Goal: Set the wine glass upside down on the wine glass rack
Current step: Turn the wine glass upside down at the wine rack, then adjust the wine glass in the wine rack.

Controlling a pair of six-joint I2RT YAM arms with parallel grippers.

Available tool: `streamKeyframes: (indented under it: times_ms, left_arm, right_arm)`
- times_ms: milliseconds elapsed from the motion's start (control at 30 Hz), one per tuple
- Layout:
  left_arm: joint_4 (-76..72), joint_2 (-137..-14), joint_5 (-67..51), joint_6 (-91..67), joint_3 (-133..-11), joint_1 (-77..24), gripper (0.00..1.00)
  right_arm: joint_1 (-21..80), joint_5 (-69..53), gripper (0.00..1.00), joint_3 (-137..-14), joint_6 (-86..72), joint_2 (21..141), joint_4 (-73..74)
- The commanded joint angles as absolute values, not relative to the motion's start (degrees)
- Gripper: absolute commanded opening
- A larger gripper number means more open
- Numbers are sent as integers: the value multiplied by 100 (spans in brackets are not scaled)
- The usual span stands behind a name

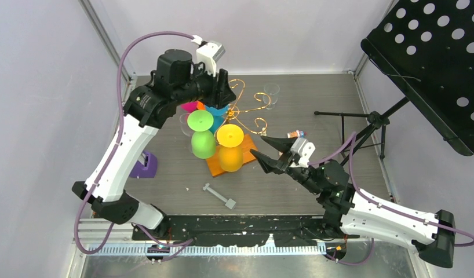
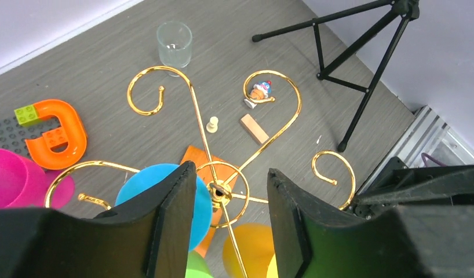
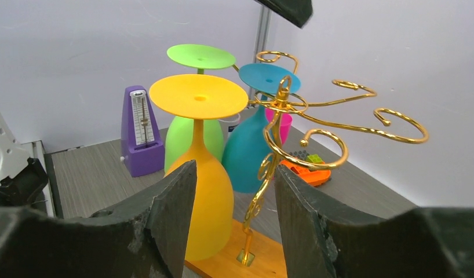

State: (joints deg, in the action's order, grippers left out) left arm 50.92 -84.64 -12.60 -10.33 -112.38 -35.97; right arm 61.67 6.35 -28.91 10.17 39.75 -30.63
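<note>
The wine glass rack [image 1: 241, 109] is gold wire with scrolled arms on an orange wooden base [image 1: 214, 167]. Three wine glasses stand upside down round its stem: yellow [image 1: 230, 147], green [image 1: 201, 134] and blue [image 1: 218, 110]. My left gripper [image 1: 224, 88] hovers open over the rack top; in its wrist view the hub [image 2: 219, 190] lies between the fingers, untouched. My right gripper [image 1: 268, 152] is open, just right of the base. From the right wrist, the yellow glass [image 3: 203, 145] and the stem [image 3: 263, 174] show between the empty fingers.
A pink cup [image 2: 11, 176], an orange U-shaped piece [image 2: 58, 133] and a clear tumbler [image 1: 271, 92] sit behind the rack. A purple metronome [image 1: 145, 165] stands at left, a grey bolt [image 1: 218, 196] lies in front. A black music stand [image 1: 431, 63] on a tripod rises at right.
</note>
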Motion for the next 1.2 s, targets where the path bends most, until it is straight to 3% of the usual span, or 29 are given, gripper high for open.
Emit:
streamKeyframes:
  times_ms: [0,233,433,700,900,1167]
  left_arm:
    - [4558,-7862,-1073,-1047,-11229,-3524,51]
    - [3213,-6195,-845,-1237,-9335,-3006,64]
    - [2819,-5041,-885,-1568,-7965,-2512,65]
    - [2778,-4140,-685,-1514,-6841,-2468,66]
    - [2682,-3914,-747,-1695,-6406,-1721,70]
    - [2551,-4408,-1028,-2598,-6145,-531,69]
  right_arm:
    - [6195,1168,58,-3065,926,3656,-2742]
    - [6196,2474,58,-4955,48,3947,-7]
    - [6196,2829,58,-6885,-424,4887,1577]
    - [6189,2778,58,-9733,-757,7069,3551]
    - [6130,2636,58,-10501,-927,7931,4118]
    - [6057,2565,58,-10537,-1104,8022,4077]
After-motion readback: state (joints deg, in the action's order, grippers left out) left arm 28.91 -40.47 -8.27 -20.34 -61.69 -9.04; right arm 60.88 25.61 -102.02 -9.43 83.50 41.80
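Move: The clear wine glass stands some 14 cm left of the left hand, 4 cm farther out and 32 cm below, with the pink glass about 13 cm beyond it; the upturned green glass hangs 9 cm left and 4 cm back. The rack top is about 10 cm ahead of the right hand and 8 cm left, nearly level; from it the yellow glass hangs 3 cm ahead, 9 cm left, the blue one 11 ahead, 13 left. Left hand opens wider, swinging 19 cm left; right arcs up 15 cm, then down towards the rack top. ##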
